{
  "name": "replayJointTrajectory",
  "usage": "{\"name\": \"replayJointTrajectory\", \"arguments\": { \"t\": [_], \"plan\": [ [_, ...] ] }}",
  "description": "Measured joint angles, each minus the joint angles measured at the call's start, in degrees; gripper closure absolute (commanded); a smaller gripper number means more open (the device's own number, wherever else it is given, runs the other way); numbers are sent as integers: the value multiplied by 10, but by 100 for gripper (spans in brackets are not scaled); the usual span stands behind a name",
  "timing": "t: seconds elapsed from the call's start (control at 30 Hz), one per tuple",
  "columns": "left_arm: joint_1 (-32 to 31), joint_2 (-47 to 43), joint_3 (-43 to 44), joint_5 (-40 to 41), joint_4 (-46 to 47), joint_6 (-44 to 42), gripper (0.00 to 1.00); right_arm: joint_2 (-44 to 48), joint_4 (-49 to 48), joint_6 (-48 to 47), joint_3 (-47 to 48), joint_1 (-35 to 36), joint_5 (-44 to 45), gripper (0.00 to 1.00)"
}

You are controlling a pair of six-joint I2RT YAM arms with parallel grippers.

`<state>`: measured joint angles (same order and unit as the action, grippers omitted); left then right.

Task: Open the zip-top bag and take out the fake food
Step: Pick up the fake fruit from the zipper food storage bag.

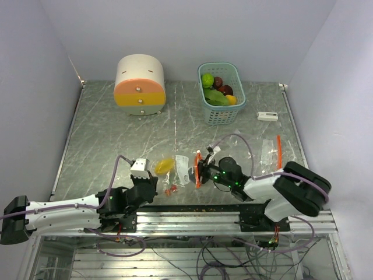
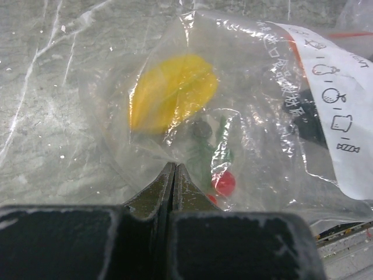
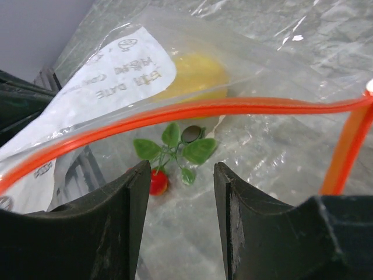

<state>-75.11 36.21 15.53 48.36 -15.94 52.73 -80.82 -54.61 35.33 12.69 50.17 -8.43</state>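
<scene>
The clear zip-top bag [image 1: 182, 169] lies near the table's front edge, and its orange zip [image 3: 192, 109] is parted into an open mouth. Inside lie fake food pieces: a yellow fruit [image 2: 172, 90] and a green leafy sprig [image 3: 175, 149] with a red berry [image 3: 157, 182]. My left gripper [image 2: 175, 166] is shut on the bag's closed end, just short of the berries [image 2: 223, 182]. My right gripper [image 3: 182, 166] stands at the bag's mouth under the zip's upper lip. It is open, with nothing between its fingers, and the sprig lies just ahead.
A teal basket [image 1: 221, 114] at the back holds more toy fruits and vegetables. A round cream-and-orange drawer box [image 1: 140, 86] stands at the back left. A small white device [image 1: 268, 116] and a second clear bag [image 1: 271, 151] lie to the right.
</scene>
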Motion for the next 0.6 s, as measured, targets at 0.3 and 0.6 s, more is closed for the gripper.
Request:
{"name": "replayJointTrajectory", "arguments": {
  "t": [0.3, 0.6],
  "plan": [
    [0, -17, 0, -4, -2, 0, 93, -182, -89, 1, 94, 28, -2, 43],
    [0, -33, -17, -11, 2, 4, 93, -249, -111, -19, 139, 54, 24, 23]
  ]
}}
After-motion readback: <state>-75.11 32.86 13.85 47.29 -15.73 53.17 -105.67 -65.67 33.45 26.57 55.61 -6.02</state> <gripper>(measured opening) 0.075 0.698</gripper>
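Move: Some 12 cm to the right hand's left, about 4 cm ahead and a few centimetres lower, lies the yellow fake fruit in the bag. The red cherries lie about 10 cm to that hand's left and 6 cm back, and the bag's white label is roughly 5 cm left and 3 cm ahead. From the idle left hand the yellow fruit is about 7 cm ahead, 3 cm right and 4 cm lower. Reaching deeper into the bag from its orange-edged mouth, the right hand goes about 7 cm left and sinks some 3 cm towards the yellow fruit, easing off at the end. Its fingertips, already inside, stay under the clear film while the fingers spread from about half open to some two-thirds; the wrist barely turns. ##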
